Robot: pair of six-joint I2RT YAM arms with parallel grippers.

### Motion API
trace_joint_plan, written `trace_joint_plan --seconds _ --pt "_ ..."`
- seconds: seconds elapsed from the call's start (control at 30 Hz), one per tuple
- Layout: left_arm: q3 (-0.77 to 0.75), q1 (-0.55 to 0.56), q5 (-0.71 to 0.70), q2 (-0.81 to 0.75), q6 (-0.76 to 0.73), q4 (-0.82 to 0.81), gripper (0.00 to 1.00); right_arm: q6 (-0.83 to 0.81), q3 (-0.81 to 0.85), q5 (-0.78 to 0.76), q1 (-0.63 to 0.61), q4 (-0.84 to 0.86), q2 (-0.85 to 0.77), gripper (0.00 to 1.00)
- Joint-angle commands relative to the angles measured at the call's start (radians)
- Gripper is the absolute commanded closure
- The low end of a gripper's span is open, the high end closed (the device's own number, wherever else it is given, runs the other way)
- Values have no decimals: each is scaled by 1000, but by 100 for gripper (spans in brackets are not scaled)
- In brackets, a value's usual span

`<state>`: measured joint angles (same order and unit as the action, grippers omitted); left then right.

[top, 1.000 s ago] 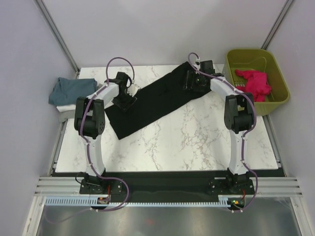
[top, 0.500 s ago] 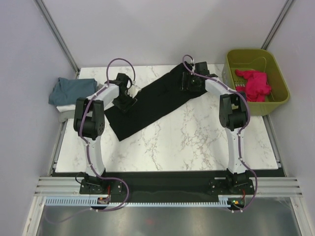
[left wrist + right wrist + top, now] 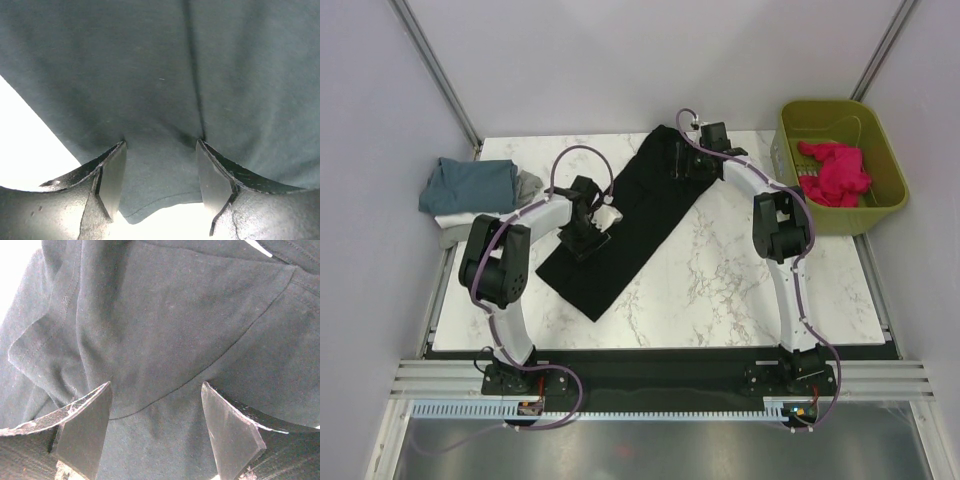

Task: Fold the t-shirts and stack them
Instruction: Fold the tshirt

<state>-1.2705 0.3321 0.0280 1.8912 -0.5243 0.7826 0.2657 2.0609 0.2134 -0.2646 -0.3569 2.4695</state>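
The black t-shirt (image 3: pixel 640 215) lies as a long folded strip, slanting from the far middle of the table down to the near left. My left gripper (image 3: pixel 582 232) stands open on its lower half, both fingertips pressed into the cloth (image 3: pixel 200 65) just inside a hem; the gripper (image 3: pixel 161 150) holds nothing. At the far end my right gripper (image 3: pixel 688 165) is also open, its tips set down on black cloth (image 3: pixel 175 315) beside a curved seam, the gripper (image 3: pixel 156 390) pinching nothing. A teal-blue t-shirt (image 3: pixel 470 182) tops a pile at the table's left edge.
White cloth (image 3: pixel 448 218) and grey cloth (image 3: pixel 527 184) show under and beside the teal one. An olive-green basket (image 3: pixel 890 200) at the far right holds a pink-red garment (image 3: pixel 835 170). Bare marble table (image 3: pixel 740 280) spreads to the near right.
Both grippers slid with the black shirt under them: the left one toward me and rightward, the right one leftward. The strip has swung to a steeper diagonal. Both grippers stayed open.
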Motion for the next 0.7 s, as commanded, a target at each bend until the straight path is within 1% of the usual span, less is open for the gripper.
trace_joint_plan --seconds 0.0,0.37,0.47,0.67 --pt "29 53 13 -67 -2 38 35 0 60 14 -16 21 39 20" --pt "39 223 13 -95 -2 38 35 21 102 38 -48 41 77 20" --pt "49 251 13 -93 -2 38 35 23 108 37 -58 45 77 20" --pt "46 252 13 -87 -2 38 35 9 79 37 -65 47 40 19"
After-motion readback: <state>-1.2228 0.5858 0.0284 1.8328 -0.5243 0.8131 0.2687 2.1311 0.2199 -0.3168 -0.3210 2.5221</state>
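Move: The left fingers are open and down on the near part of the folded black t-shirt, whose middle lies about 7 cm ahead and 10 cm right; its near-right corner is some 18 cm back and 2 cm right, its near-left corner 5 cm back and 14 cm left. The right fingers, open on its far part, have the middle about 15 cm back and 14 cm left, and the far-left corner 10 cm ahead and 5 cm left. The cloth is just beneath both hands. Sweep the left gripper about 7 cm right and 5 cm back over the near part of the black t-shirt, fingertips still down on the cloth and dragging it along, turning the wrist some 15 degrees clockwise. Meanwhile keep the right fingers pressed on the far part and draw it about 4 cm left. Leave both grippers open. ##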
